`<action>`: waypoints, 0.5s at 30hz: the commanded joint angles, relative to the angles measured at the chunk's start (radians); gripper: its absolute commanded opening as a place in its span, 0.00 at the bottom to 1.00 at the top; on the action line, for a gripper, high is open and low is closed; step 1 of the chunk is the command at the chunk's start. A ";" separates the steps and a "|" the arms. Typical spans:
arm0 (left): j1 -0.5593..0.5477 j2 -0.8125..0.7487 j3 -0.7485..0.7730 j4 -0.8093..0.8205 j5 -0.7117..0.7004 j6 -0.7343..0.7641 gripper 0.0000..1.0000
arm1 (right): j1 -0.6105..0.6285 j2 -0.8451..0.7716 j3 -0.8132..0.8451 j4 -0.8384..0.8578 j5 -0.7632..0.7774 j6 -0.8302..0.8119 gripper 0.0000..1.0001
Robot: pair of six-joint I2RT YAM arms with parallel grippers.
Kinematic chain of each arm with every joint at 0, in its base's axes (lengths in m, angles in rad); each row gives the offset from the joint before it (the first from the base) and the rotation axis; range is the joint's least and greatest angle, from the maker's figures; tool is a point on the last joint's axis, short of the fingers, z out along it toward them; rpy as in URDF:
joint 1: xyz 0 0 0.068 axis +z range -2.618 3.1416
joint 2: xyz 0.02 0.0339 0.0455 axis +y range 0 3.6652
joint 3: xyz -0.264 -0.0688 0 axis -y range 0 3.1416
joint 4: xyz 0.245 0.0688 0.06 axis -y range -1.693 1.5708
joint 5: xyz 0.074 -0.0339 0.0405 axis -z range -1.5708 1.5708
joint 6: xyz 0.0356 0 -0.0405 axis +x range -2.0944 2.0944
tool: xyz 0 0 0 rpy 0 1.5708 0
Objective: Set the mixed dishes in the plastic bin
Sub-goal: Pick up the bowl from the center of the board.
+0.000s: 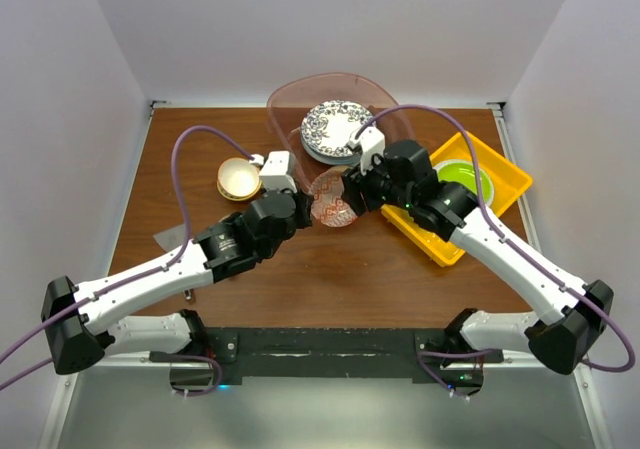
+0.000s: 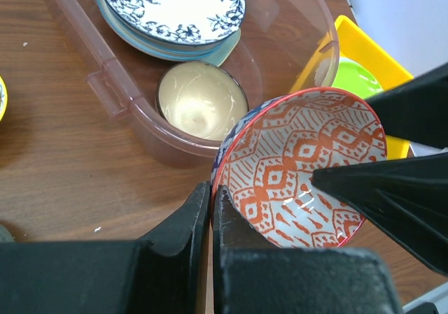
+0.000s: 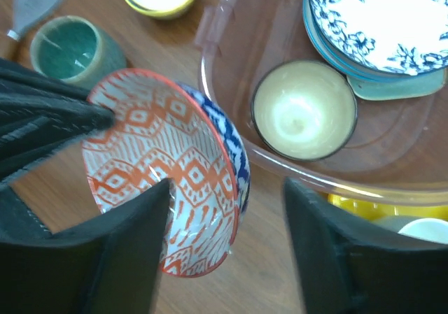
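Observation:
A red-patterned bowl point(image 1: 333, 199) with a blue outside hangs tilted above the table, just in front of the plastic bin point(image 1: 285, 94). My left gripper point(image 2: 212, 191) is shut on its near rim point(image 2: 294, 167). My right gripper point(image 3: 227, 188) straddles the opposite rim point(image 3: 168, 160), one finger inside the bowl and the other well clear outside, so its jaws stand open. Inside the bin point(image 2: 119, 90) lie a blue floral plate point(image 2: 171, 6) stacked on other dishes and a tan bowl point(image 2: 201, 101). A teal mug point(image 3: 70, 48) stands on the table.
A yellow-rimmed bowl point(image 1: 240, 179) sits left of the bin. A yellow tray point(image 1: 505, 174) at the right holds a lime-green plate point(image 1: 465, 179) and a white mug point(image 3: 420, 233). A grey scraper point(image 1: 170, 237) lies at the left.

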 commanded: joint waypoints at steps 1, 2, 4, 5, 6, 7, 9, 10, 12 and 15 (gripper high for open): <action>-0.004 -0.008 0.064 0.119 -0.059 -0.019 0.00 | 0.031 0.004 -0.020 0.069 0.114 -0.111 0.47; -0.004 -0.008 0.064 0.122 -0.058 -0.019 0.00 | 0.036 0.008 -0.016 0.072 0.122 -0.118 0.29; -0.004 -0.006 0.062 0.130 -0.049 -0.008 0.00 | 0.039 0.023 -0.001 0.068 0.128 -0.142 0.10; -0.004 -0.006 0.061 0.133 -0.038 -0.005 0.00 | 0.041 0.025 0.006 0.071 0.128 -0.148 0.01; -0.004 -0.008 0.059 0.142 -0.027 0.007 0.00 | 0.039 0.025 0.016 0.074 0.127 -0.158 0.00; -0.004 -0.011 0.056 0.147 -0.017 0.013 0.00 | 0.041 0.027 0.024 0.077 0.130 -0.160 0.00; -0.004 -0.023 0.046 0.170 0.023 0.041 0.00 | 0.041 0.039 0.061 0.066 0.130 -0.169 0.00; -0.004 -0.029 0.043 0.179 0.037 0.056 0.05 | 0.039 0.047 0.074 0.051 0.125 -0.171 0.00; -0.004 -0.052 0.030 0.184 0.066 0.097 0.23 | 0.038 0.062 0.111 0.037 0.120 -0.174 0.00; -0.002 -0.101 0.013 0.178 0.086 0.165 0.62 | 0.024 0.079 0.151 0.026 0.127 -0.192 0.00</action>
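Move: The left hand still pinches the patterned bowl's left rim, the bowl's middle about 6 cm to its right and 2 cm ahead. The right hand's half-open fingers straddle the opposite rim, with that middle some 6 cm to its left and level. From the right hand, the cream bowl in the bin lies about 7 cm straight ahead and 15 cm below, the plate stack 17 cm ahead, 2 cm left and equally low. Right fingers pinch the patterned bowl's right rim, easing about 3 cm forward; left fingers open and rise 2 cm. ##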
